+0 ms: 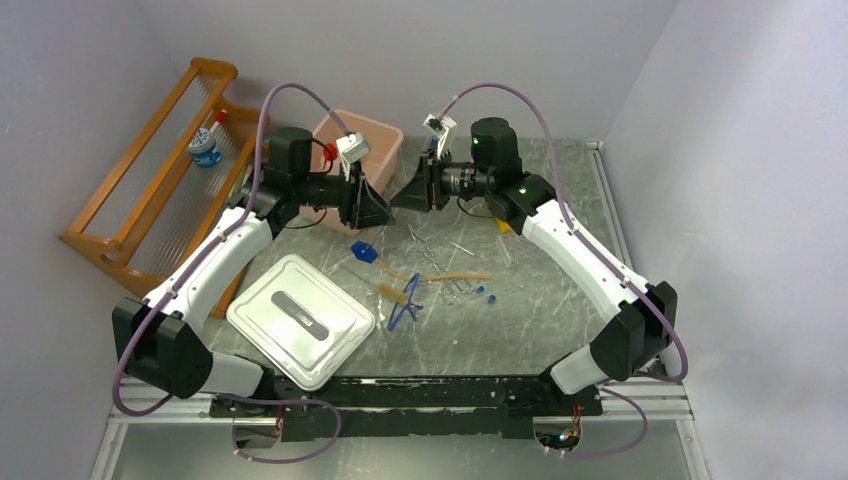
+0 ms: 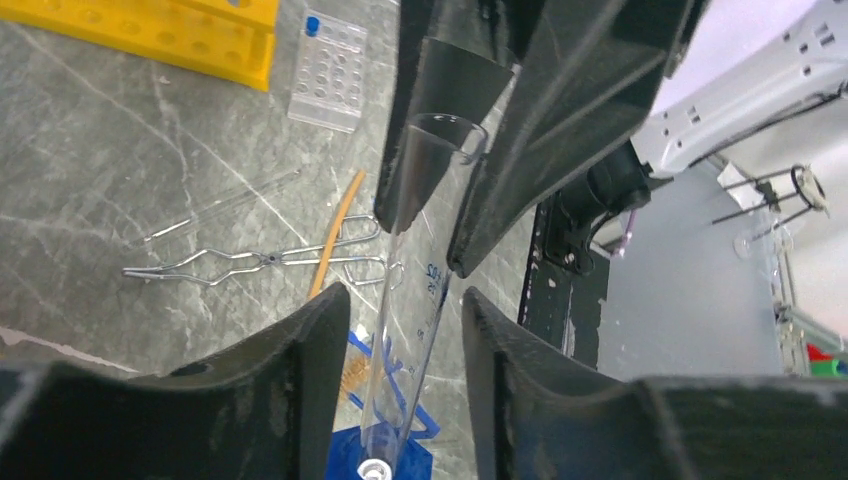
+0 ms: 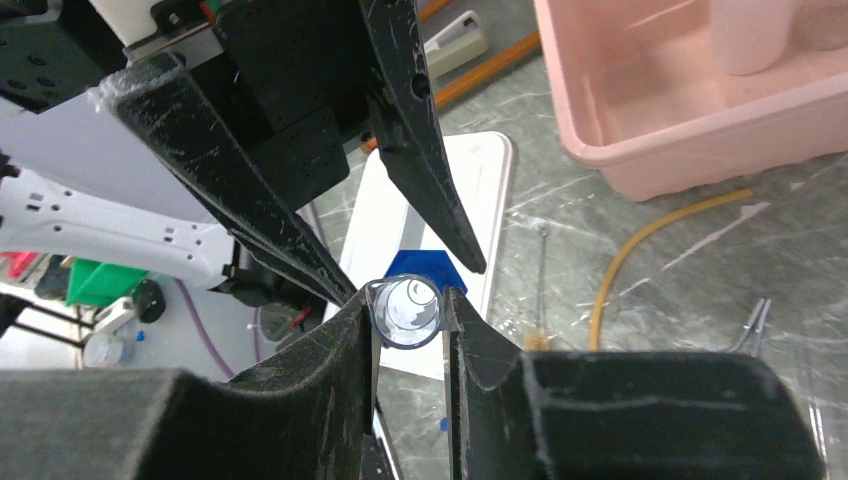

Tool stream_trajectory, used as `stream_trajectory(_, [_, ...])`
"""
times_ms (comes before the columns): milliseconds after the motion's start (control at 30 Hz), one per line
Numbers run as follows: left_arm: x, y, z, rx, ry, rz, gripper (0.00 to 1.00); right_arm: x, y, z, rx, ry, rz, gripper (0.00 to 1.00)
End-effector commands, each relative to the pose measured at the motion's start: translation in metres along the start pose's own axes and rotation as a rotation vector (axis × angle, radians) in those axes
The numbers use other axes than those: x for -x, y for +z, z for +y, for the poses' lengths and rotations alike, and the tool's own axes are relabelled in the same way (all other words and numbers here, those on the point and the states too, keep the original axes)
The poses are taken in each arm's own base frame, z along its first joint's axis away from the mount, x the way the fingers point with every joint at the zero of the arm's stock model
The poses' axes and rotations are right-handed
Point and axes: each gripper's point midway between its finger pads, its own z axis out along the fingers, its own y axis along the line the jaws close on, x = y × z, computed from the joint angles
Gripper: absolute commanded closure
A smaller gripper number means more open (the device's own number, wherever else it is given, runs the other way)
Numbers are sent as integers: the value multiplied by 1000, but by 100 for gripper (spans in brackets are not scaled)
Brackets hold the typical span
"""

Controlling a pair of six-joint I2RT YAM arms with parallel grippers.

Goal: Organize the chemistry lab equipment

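Note:
A clear graduated cylinder (image 2: 415, 300) with a blue base (image 1: 364, 251) hangs slanted between my two grippers above the table's middle. My right gripper (image 3: 407, 300) is shut on its open mouth (image 3: 405, 312). My left gripper (image 2: 402, 295) is open, its jaws on either side of the cylinder's lower part with gaps on both sides. In the top view the left gripper (image 1: 378, 205) and the right gripper (image 1: 408, 195) face each other. On the table lie a tan hose (image 1: 440, 277), blue tongs (image 1: 405, 305), metal tongs (image 2: 260, 262) and small blue-capped tubes (image 1: 485, 293).
The pink tub (image 1: 385, 165) stands at the back, a white bottle (image 3: 750, 30) inside it. Its grey-white lid (image 1: 300, 320) lies front left. A wooden rack (image 1: 150, 190) at the far left holds a small jar (image 1: 205, 150). A yellow rack (image 2: 150, 30) and a clear holed tray (image 2: 328, 70) sit right.

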Motion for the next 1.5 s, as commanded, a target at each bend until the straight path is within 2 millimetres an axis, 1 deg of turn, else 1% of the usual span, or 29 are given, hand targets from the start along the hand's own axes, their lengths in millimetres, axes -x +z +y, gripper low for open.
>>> stream_trajectory(0, [-3,-2,-22,-95,48,30,54,6,0,13,76,3,-8,83])
stream_trajectory(100, [-5,-2,-28,-133,61,37,57,8,0,14,81,10,-11,84])
stream_trajectory(267, [-14,-5,-31,-141,67,70,64,14,-3,12,83,28,-29,85])
stream_trajectory(300, [-13,-5,-31,-142,72,64,67,15,-4,12,86,31,-34,85])
stream_trajectory(367, [-9,-5,-32,-142,83,46,79,16,-5,10,85,39,-40,83])
stream_trajectory(400, [-7,-5,-31,-132,93,36,85,17,-5,10,82,35,-42,76])
stream_trajectory(433, [-4,-5,-30,-120,100,29,93,18,-5,8,74,29,-48,66])
stream_trajectory(500, [-2,-4,-25,-93,104,22,95,24,-7,0,18,25,-78,49])
stream_trajectory(567, [-2,-3,-15,-42,106,34,95,34,-11,-22,-101,42,-123,37])
stream_trajectory(633, [0,-3,6,64,114,48,95,43,-17,-43,-209,59,-161,31])
stream_trajectory(667, [0,-4,16,119,114,53,95,47,-20,-53,-259,71,-178,29])
stream_trajectory(733, [4,-7,42,244,105,62,95,50,-26,-67,-315,83,-197,29])
stream_trajectory(833, [10,-11,84,374,41,72,95,53,-36,-86,-402,92,-231,29])
stream_trajectory(900, [20,-17,108,433,1,62,95,56,-42,-93,-450,78,-251,30])
stream_trajectory(1033, [40,-27,147,542,-6,56,95,60,-53,-106,-540,58,-286,30])
stream_trajectory(1133, [41,-37,185,661,-20,110,95,59,-55,-114,-577,47,-291,30])
stream_trajectory(1200, [41,-38,207,695,-23,141,95,58,-55,-119,-595,50,-289,30])
stream_trajectory(1267, [39,-34,227,720,-22,175,95,56,-53,-125,-608,58,-287,30])
stream_trajectory(1333, [37,-26,241,715,-36,200,95,56,-50,-128,-610,64,-287,30])
stream_trajectory(1467, [19,-12,266,728,-81,232,95,60,-47,-134,-624,74,-291,30])
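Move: Just back of the left hand's open fingers, about 1 cm and level with them, stands the middle of the glass measuring cylinder, already between the pads. The pink bin's middle is some 26 cm ahead, 11 cm left and 21 cm below the left hand, with the red-capped bottle about 25 cm ahead and 13 cm left of that hand. The right hand grips the cylinder near its rim, its middle about 6 cm below, 2 cm left and 1 cm back. Closing on the cylinder's shaft while easing back about 2 cm, the left fingers pinch it below the right hand's grip. Only then do the right fingers open and let go, that hand withdrawing forward and right. The left hand carries the cylinder some 25 cm forward, a little left and down, to the pink bin, turning about 30 degrees counter-clockwise and rolling its left side up. ##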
